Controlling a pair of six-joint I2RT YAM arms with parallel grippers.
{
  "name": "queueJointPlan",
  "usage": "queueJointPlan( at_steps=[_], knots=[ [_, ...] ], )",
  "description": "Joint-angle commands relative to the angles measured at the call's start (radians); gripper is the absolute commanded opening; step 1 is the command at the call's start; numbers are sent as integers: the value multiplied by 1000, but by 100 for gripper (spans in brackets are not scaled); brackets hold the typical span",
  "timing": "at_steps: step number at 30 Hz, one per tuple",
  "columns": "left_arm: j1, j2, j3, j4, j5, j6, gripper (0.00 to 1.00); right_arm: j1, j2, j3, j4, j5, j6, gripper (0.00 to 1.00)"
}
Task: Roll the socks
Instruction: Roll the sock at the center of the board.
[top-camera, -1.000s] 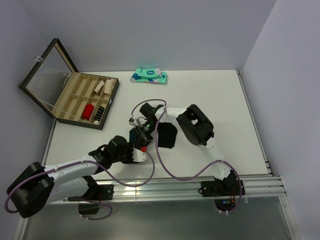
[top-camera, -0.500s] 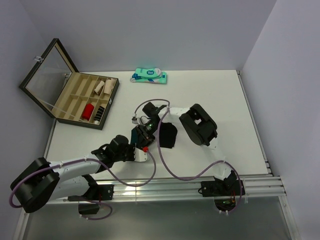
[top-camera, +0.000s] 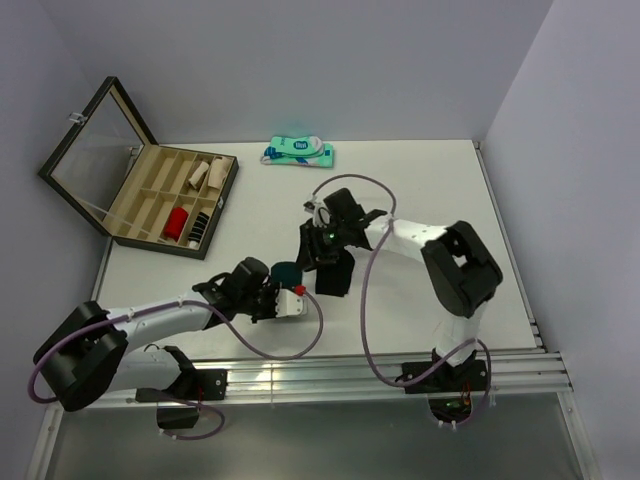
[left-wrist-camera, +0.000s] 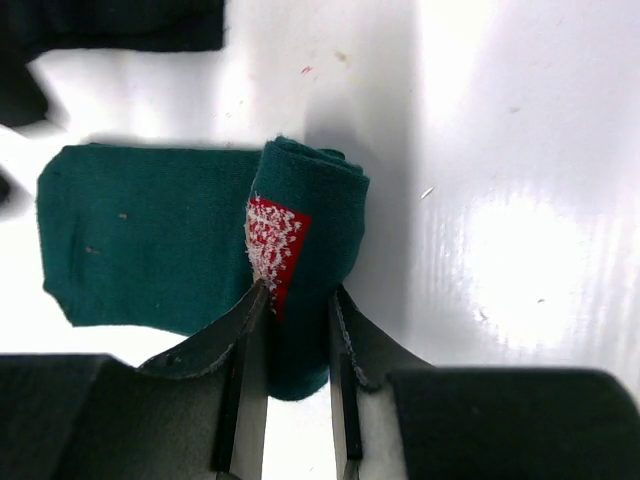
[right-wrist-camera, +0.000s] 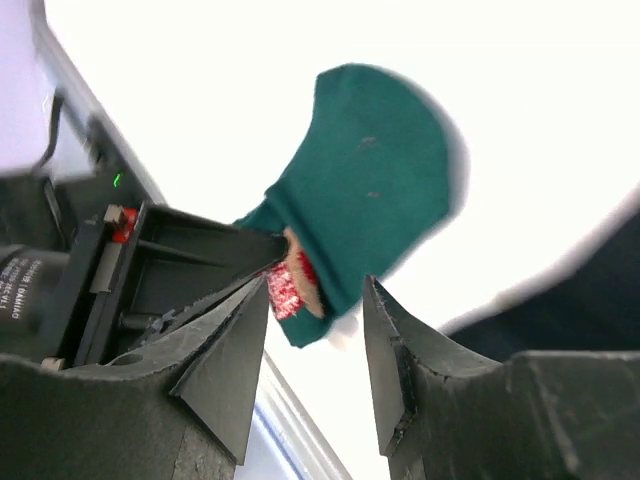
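Note:
The dark green sock (left-wrist-camera: 140, 235) lies partly rolled on the white table, its roll (left-wrist-camera: 312, 215) showing a red patch. My left gripper (left-wrist-camera: 295, 315) is shut on the near end of that roll; from above it (top-camera: 286, 286) sits at the sock (top-camera: 284, 271). My right gripper (right-wrist-camera: 315, 335) hangs open just beside the green sock (right-wrist-camera: 375, 180), its jaws apart and gripping nothing; from above it (top-camera: 312, 254) is right of the roll. The black sock (top-camera: 337, 276) lies flat next to it, partly under the right wrist, and also shows as black sock (left-wrist-camera: 120, 25) and black sock (right-wrist-camera: 580, 300).
An open wooden compartment box (top-camera: 150, 215) with red and beige rolled socks stands at the back left. A teal-and-white packaged pair (top-camera: 298, 152) lies at the far edge. The table's near rail runs beneath my left arm.
My left gripper has closed on the green roll. My right gripper has opened, let go of the sock and drawn back to the right, its elbow swinging right.

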Motion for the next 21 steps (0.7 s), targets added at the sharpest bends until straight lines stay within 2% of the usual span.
queueJointPlan(
  at_steps=[1, 9, 14, 18, 21],
  knots=[
    [-2, 51, 49, -179, 118, -52, 0, -27, -181, -91, 131, 201, 114, 50],
    [100, 154, 201, -386, 273, -34, 0, -83, -537, -374, 240, 488, 174, 52],
    [186, 298, 347, -561, 380, 44, 0, -81, -751, -542, 353, 525, 154, 51],
    [248, 421, 457, -728, 451, 121, 0, -64, -1009, -748, 478, 549, 102, 52],
    [278, 530, 549, -859, 492, 176, 0, -29, -1085, -813, 501, 617, 48, 51]
  ],
)
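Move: The left gripper already pinches the rolled near end of the green sock; that sock's middle lies about 4 cm ahead and 2 cm right. From the open right gripper, the green sock is roughly 4 cm back, 4 cm left and 5 cm down. The black sock lies about 3 cm ahead and 6 cm right of the right gripper, some 6 cm below it; the sorting box stands about 25 cm ahead and 24 cm left of the left hand. Keep the left fingers shut on the green sock's rolled end and turn that hand almost on the spot, tipping it some 35 degrees so that its top leans forward over the flat part and its fingers point back under. Meanwhile swing the open right gripper clear, about 13 cm right and 8 cm up over the black sock, arcing slightly forward and then back, its wrist turning clockwise and tilting up. ##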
